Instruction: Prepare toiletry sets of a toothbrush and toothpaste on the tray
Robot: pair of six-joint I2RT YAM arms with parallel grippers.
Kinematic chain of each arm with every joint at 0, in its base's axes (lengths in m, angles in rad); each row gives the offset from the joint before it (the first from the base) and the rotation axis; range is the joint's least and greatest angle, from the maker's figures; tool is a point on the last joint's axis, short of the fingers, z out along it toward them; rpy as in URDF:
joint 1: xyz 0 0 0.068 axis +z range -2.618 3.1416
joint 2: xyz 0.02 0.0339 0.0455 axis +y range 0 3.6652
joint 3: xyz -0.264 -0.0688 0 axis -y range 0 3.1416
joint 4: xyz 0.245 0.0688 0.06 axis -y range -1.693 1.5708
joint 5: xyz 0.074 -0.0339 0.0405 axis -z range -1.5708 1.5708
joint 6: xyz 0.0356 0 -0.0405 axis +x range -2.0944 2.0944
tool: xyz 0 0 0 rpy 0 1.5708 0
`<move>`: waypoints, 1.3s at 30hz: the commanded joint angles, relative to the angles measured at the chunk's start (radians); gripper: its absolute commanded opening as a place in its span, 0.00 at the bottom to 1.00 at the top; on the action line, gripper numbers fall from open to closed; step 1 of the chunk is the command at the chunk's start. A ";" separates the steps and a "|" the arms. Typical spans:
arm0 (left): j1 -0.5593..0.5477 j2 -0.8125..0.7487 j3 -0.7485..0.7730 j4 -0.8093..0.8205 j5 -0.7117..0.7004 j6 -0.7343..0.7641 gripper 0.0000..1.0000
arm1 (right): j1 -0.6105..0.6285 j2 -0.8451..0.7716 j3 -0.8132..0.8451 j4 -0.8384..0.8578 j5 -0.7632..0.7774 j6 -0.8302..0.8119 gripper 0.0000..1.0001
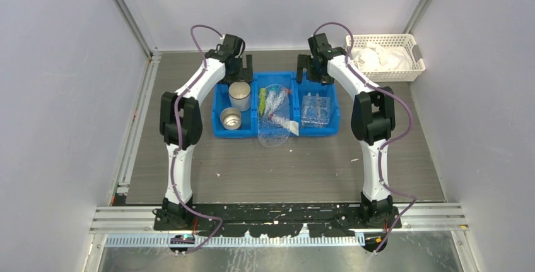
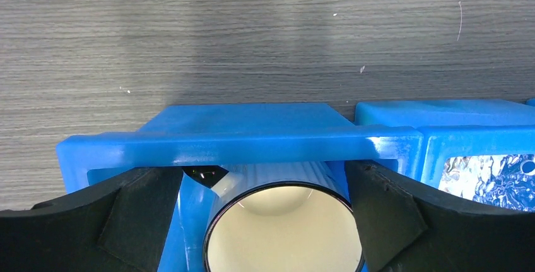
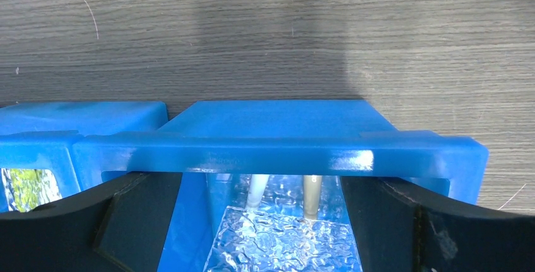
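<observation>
The clear plastic tray [image 1: 315, 109] lies in the right compartment of a blue bin [image 1: 217, 111]. The toiletry sets [image 1: 273, 103], clear-wrapped packets with green and reddish contents, fill the middle compartment, and a clear oval plate hangs over the front rim. My left gripper [image 1: 245, 73] hovers open at the far end of the left compartment. In the left wrist view a metal cup [image 2: 284, 234] sits between that gripper's [image 2: 265, 183] spread fingers. My right gripper [image 1: 313, 72] is open over the far end of the right compartment. In its wrist view the tray [image 3: 284, 240] lies under this gripper [image 3: 262, 187].
Two metal cups [image 1: 239, 95] [image 1: 230, 119] stand in the bin's left compartment. A white lattice basket [image 1: 385, 57] with white packets sits at the back right. The bin's rim [image 2: 252, 142] [image 3: 284, 152] crosses just beyond both sets of fingers. Grey walls close in both sides.
</observation>
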 commanded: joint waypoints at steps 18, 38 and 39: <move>0.029 0.047 0.157 -0.051 0.000 0.058 1.00 | -0.037 0.059 0.184 -0.018 -0.036 0.001 1.00; 0.030 -0.594 -0.337 0.143 0.170 -0.056 1.00 | -0.137 -0.632 -0.510 0.354 -0.427 0.379 1.00; 0.031 -0.671 -0.413 0.170 0.204 -0.088 1.00 | -0.154 -0.693 -0.646 0.492 -0.495 0.482 1.00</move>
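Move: Each hand is open, its fingertips inside the blue tray and up to the far wall: the wall of the left compartment stands about 1 cm ahead of the left hand, that of the right compartment 1 cm ahead of the right. The mug is some 8 cm behind the left hand and 1 cm right, the steel cup about 18 cm back and 3 cm left. The clear organizer lies roughly 13 cm back from the right hand, straight behind and 3 cm lower. Both hands' open fingertips still bear on the inside of the tray's far wall and push it forward a last 2 cm or so, slowly. Then they come free and rise quickly together, some 15 cm up while drawing back about 7 cm over the tray, the wrists tipping the fingers about 15 degrees more forward and the right hand also rolling its left side up; the fingers stay open. ##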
